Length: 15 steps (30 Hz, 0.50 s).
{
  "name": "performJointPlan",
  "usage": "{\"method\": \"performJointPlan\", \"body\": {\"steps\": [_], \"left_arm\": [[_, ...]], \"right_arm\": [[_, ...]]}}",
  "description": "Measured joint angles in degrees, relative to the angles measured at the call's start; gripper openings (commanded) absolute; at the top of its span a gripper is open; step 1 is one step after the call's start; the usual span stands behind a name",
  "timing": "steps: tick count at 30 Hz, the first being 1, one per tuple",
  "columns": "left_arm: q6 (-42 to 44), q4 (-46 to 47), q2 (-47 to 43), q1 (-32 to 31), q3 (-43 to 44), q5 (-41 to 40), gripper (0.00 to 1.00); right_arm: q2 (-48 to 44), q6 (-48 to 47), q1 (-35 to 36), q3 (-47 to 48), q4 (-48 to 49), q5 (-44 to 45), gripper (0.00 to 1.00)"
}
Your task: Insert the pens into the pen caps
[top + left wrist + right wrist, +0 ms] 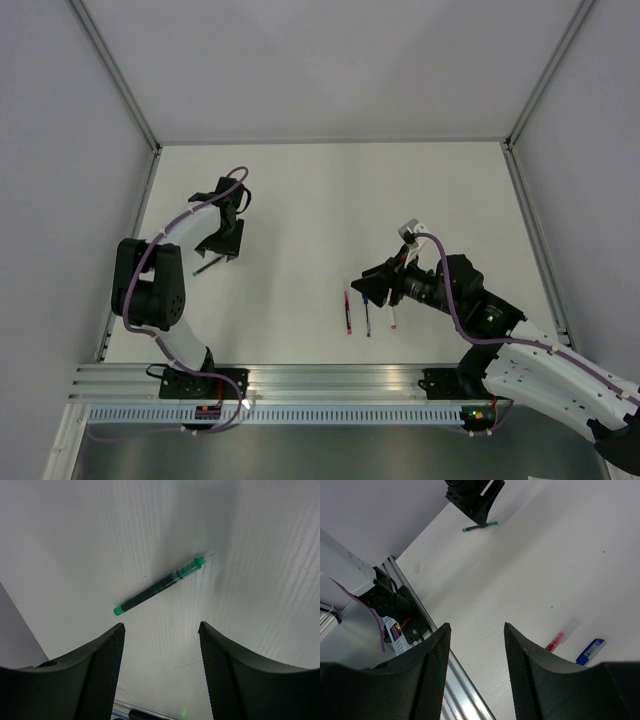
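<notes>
A green pen (159, 586) lies slanted on the white table, just beyond my left gripper (160, 626), which is open and holds nothing. From above, the left gripper (222, 254) hovers over the green pen (208, 265) at the table's left. My right gripper (477, 626) is open and empty. It hangs above a row of three pens: red (348, 312), blue (367, 318) and white (394, 318). The right wrist view shows the red pen's end (555, 641) and a blue end (590, 651). Separate pen caps cannot be made out.
An aluminium rail (330, 380) runs along the table's near edge with both arm bases on it. Grey walls and frame posts (125, 85) close in the left, right and far sides. The left gripper (475, 500) shows at the top of the right wrist view.
</notes>
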Motion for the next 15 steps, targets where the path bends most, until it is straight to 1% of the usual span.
{"method": "performJointPlan", "body": {"steps": [6, 12, 15], "left_arm": [[10.5, 4.0, 1.3, 0.0, 0.0, 6.6, 0.67], [14.7, 4.3, 8.5, 0.0, 2.4, 10.3, 0.64], [15.6, 5.4, 9.1, 0.1, 3.4, 11.1, 0.64]], "right_arm": [[-1.0, 0.0, 0.0, 0.0, 0.0, -0.1, 0.54], [-2.6, 0.0, 0.0, 0.0, -0.4, -0.3, 0.54], [-3.3, 0.0, 0.0, 0.0, -0.5, -0.4, 0.54]]}}
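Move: The green pen lies flat on the table almost under the left hand: its middle is about 1 cm ahead, 2 cm to the left and 5 cm below, with the nib end pointing out and to the right and the tail back and to the left. No other thing can be clearly made out close to it. From the right hand, the green pen's middle is some 15 cm ahead, 35 cm to the left and 22 cm down. The left hand sinks about 4 cm while easing forward and to the right, a bit under 3 cm each way, coming down over the nib end of the green pen instead of its middle, with most of the drop coming after the first sideways shift. Meanwhile the wrist turns clockwise some 15 to 20 degrees, bringing the gap between the fingers closer into line with the pen, and the fingers stay open, with the nib just ahead of them at the end and no grip on it yet. ##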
